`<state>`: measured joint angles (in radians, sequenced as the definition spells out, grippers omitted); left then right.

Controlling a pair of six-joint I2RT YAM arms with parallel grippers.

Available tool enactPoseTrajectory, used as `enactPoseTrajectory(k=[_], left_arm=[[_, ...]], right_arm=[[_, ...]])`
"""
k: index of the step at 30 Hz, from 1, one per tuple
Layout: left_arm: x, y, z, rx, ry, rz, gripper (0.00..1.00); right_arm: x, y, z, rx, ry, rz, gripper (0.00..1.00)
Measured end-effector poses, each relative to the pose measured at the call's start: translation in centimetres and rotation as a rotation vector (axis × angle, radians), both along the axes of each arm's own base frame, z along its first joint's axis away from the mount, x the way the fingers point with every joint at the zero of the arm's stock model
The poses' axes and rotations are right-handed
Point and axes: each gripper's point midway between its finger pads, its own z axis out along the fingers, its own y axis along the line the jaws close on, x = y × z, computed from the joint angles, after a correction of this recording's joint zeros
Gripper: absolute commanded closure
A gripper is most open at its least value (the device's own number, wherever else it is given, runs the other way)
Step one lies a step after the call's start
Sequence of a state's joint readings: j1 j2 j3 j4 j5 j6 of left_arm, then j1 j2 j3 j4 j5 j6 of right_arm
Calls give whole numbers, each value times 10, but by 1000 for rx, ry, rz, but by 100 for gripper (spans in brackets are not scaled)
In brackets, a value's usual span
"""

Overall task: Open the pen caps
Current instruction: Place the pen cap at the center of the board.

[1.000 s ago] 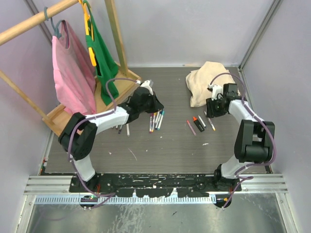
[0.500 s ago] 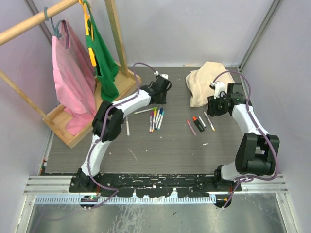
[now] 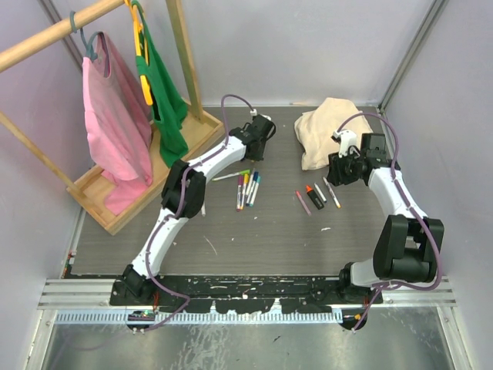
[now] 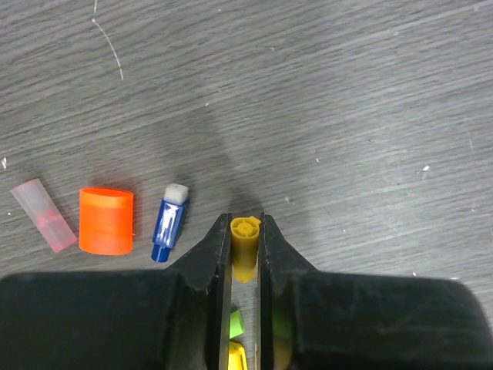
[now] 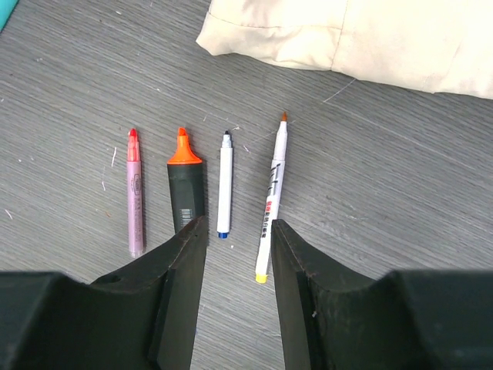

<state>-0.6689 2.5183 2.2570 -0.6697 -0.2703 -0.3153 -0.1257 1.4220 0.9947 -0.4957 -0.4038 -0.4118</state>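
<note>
In the left wrist view my left gripper (image 4: 246,227) is shut on a small yellow pen cap (image 4: 245,248), held just above the table. Three loose caps lie to its left: a blue one (image 4: 168,223), a wide orange one (image 4: 106,220) and a clear pinkish one (image 4: 44,226). From above, the left gripper (image 3: 262,132) is stretched to the far middle of the table. My right gripper (image 5: 239,231) is open with nothing between its fingers. It hovers over uncapped pens: a pink one (image 5: 135,193), a black highlighter (image 5: 186,193), and two white ones (image 5: 224,185) (image 5: 271,200).
A cluster of capped coloured pens (image 3: 247,187) lies mid-table. A cream cloth (image 3: 327,137) is bunched at the far right, close to the right gripper. A wooden rack (image 3: 108,196) with pink and green garments stands at the left.
My left arm has stretched out toward the far middle of the table and come down beside the pen cluster. The right arm has risen a little.
</note>
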Motion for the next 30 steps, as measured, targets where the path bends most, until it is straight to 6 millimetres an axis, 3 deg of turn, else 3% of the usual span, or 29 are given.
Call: enactPoseTrajectory(k=[7, 22, 25, 30], left_arm=[[5, 6, -7, 19, 2, 4, 71], [0, 5, -2, 19, 8, -6, 64], [-10, 7, 11, 12, 7, -18, 63], [-34, 2, 70, -62, -65, -71, 61]], right_arm=[[0, 2, 3, 9, -10, 10, 55], [-2, 4, 13, 24, -41, 22, 55], [-2, 6, 14, 30, -44, 28, 55], [-4, 9, 16, 43, -47, 46, 55]])
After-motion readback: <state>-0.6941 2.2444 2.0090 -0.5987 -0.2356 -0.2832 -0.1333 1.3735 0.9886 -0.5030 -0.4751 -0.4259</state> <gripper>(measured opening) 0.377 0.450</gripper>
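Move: Pinched in the left fingers, the yellow pen cap is bound for bare board only about 1 cm ahead, 1 cm left and 1 cm below. Roughly level with that hand, the blue cap lies 3 cm to the left; the orange cap is 6 cm left and 1 cm ahead, and the green pen end some 4 cm back and 2 cm left. From the right hand, the spot lies some 14 cm ahead, 27 cm left and 8 cm below. Easing forward, left and down by barely 1 cm, the left hand brings the held yellow cap to the board beside the blue one. Its fingers open clearly and let go, then stay put briefly with hardly any wrist turn before the hand lifts about 7 cm and draws back some 4 cm, away from the cap towards the row of pens. ##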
